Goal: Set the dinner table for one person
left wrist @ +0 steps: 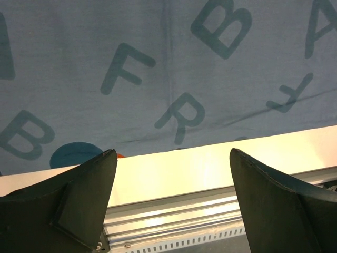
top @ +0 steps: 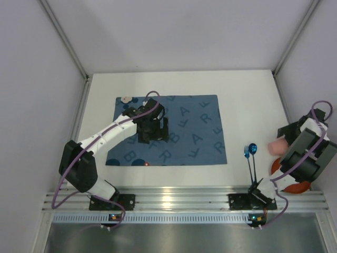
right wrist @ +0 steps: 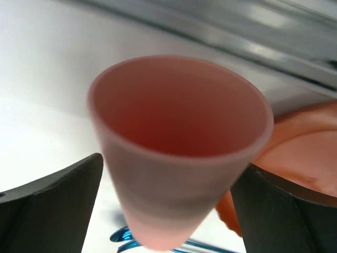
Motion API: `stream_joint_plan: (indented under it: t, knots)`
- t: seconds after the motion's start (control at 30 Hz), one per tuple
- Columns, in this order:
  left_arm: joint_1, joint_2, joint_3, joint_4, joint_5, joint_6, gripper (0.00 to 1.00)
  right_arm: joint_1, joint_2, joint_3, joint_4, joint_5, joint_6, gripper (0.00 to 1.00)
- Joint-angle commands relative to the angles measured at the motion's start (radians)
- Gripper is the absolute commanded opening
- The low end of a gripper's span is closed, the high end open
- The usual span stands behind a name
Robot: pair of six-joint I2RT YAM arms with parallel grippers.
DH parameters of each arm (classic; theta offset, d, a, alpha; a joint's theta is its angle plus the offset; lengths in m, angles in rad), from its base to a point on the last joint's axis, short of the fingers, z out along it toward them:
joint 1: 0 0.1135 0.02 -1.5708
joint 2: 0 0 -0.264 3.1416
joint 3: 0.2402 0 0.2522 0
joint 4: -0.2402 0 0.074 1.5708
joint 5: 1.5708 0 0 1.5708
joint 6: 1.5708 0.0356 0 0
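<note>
The dinner table point(top: 247, 95) is a white top with an aluminium rail point(top: 168, 197) along its near edge. A dark blue letter-printed placemat point(top: 200, 121) lies on its left half. My left gripper point(top: 152, 132) hovers over the mat, open and empty point(left wrist: 174, 153). At the right edge a pink cup point(top: 276, 146) stands between the fingers of my right gripper point(top: 287, 142). In the right wrist view the cup point(right wrist: 179, 137) fills the gap of the wide-open gripper point(right wrist: 172, 163), and it is blurred.
An orange plate point(top: 300, 187) lies under the right arm, beside the cup point(right wrist: 305, 153). A blue fork and spoon point(top: 250, 150) lie right of the mat. A small beige round piece point(top: 125, 98) sits at the mat's far left corner. A small red thing point(top: 146, 162) sits at its near edge.
</note>
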Motion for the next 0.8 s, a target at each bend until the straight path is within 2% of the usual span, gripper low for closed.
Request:
stream_joint_plan:
  t: [0.0,0.13,0.2,0.23,0.27,0.37,0.57,0.63,0.77]
  knots:
    - [-0.005,-0.039,-0.019,-0.008,-0.027,-0.023,0.93,0.103,0.051,-0.008,0.118,-0.049,0.027,1.0]
    - [-0.005,-0.04,-0.022,-0.005,-0.042,-0.023,0.93,0.255,0.059,0.008,0.133,-0.054,0.092,0.97]
    - [-0.006,-0.039,-0.024,-0.002,-0.05,-0.023,0.93,0.324,0.075,0.04,0.13,-0.046,0.115,0.92]
    - [-0.006,-0.039,-0.025,0.002,-0.053,-0.025,0.93,0.342,0.082,0.051,0.129,-0.046,0.119,0.88]
    - [-0.005,-0.039,-0.028,0.004,-0.056,-0.026,0.93,0.358,0.088,0.062,0.129,-0.048,0.124,0.76]
    - [-0.006,-0.049,-0.048,0.022,-0.069,-0.034,0.93,0.413,0.112,0.107,0.115,-0.046,0.119,0.61]
    - [-0.006,-0.062,-0.111,0.084,-0.07,-0.063,0.93,0.574,0.154,0.188,0.087,-0.06,0.048,0.59]
    - [-0.006,-0.06,-0.125,0.102,-0.069,-0.072,0.93,0.596,0.154,0.197,0.086,-0.129,0.029,0.59]
    - [-0.005,-0.048,-0.148,0.144,-0.072,-0.08,0.93,0.674,0.123,0.208,0.087,-0.255,0.027,0.51]
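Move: The pink cup lies on its side between the open right fingers, its middle about 3 cm left, 1 cm back and 2 cm below that hand. The red plate is roughly 12 cm straight back; the spoon lies some 15 cm left and 9 cm back, the fork 18 cm left and 9 cm back. The blue placemat's middle is about 52 cm left and 5 cm ahead. From the left hand, the cup is some 57 cm right, 2 cm back and 9 cm below. Sweep the right gripper left and forward towards the placemat, dipping about 2 cm at first so the open fingers settle around the pink cup, then pinch its sides on the way and rise gently, still carrying it. Travel some 24 cm in all, swinging the wrist about 35 degrees counter-clockwise. Let the open left gripper sink about 3 cm over the mat. ##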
